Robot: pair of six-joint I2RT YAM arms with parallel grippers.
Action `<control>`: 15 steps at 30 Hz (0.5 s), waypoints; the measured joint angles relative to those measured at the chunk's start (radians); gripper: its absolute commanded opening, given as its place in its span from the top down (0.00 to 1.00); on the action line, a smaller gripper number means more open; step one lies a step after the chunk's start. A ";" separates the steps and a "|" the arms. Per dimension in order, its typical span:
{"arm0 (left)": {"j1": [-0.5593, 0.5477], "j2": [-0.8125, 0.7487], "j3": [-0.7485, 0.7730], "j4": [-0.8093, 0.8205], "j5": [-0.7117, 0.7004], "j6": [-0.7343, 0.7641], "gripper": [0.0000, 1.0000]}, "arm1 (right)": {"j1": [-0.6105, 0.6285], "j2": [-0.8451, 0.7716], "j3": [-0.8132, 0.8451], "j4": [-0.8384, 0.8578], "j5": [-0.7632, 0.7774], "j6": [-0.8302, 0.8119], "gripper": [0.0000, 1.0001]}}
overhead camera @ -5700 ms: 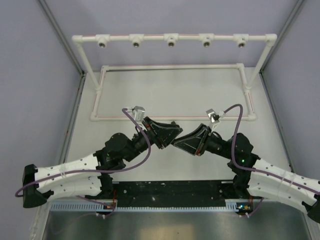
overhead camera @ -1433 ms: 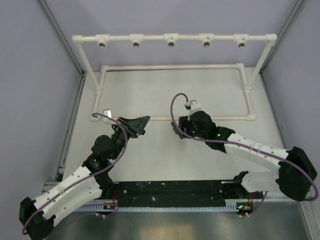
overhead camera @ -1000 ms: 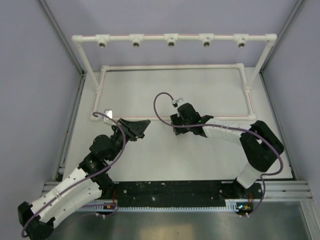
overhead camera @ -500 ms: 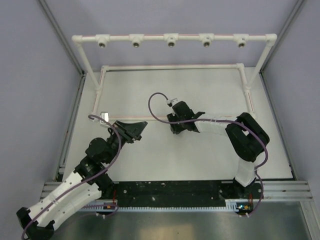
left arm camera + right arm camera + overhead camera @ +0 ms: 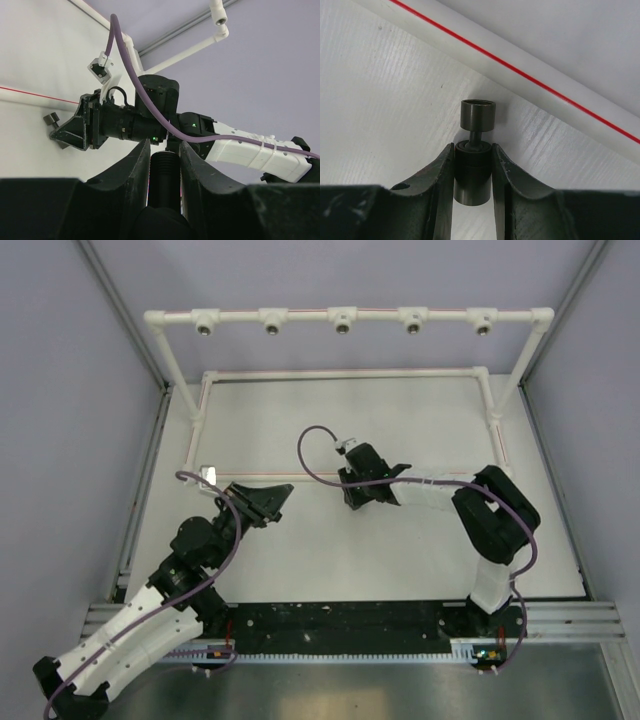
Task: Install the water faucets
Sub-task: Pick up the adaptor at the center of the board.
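In the right wrist view a black water faucet lies on the white table, its round knob end pointing at the white pipe. My right gripper is shut on its body, with both fingers touching its sides. Seen from the top, that gripper is low on the table in front of the frame's front rail, and the faucet is hidden under it. My left gripper is shut on a second water faucet, a stubby threaded black cylinder. From above, the left gripper hovers left of the right one.
The white pipe frame's front rail, marked with a red line, runs just beyond the right gripper. Its raised top bar carries several metal-ringed sockets at the back. Grey walls close in both sides. A black strip crosses the near edge.
The right arm reached down to the table by the front rail, and its jaws closed onto the faucet. The left arm drew back slightly with its faucet still held.
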 measured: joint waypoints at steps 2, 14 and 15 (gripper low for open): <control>0.000 0.000 -0.002 0.000 0.000 0.000 1.00 | 0.000 -0.014 -0.016 0.000 -0.002 0.001 0.93; 0.000 0.008 -0.003 -0.006 0.001 0.003 1.00 | 0.025 -0.209 -0.154 -0.049 -0.011 0.016 0.98; 0.000 0.008 -0.004 -0.006 0.001 0.003 1.00 | 0.039 -0.229 -0.167 -0.048 -0.005 0.017 0.98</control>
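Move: The adaptor is already between the right hand's fingers, low over the board, its free end pointing on ahead. The white front pipe runs across about 5 cm ahead of this hand at the same height. The black faucet held by the left hand is some 12 cm back, 13 cm to the left and 26 cm above. From the left hand, the adaptor lies about 12 cm ahead, 13 cm right and 26 cm below. Keeping the adaptor pinched, the right hand draws back about 5 cm and right from the pipe, then rises. ##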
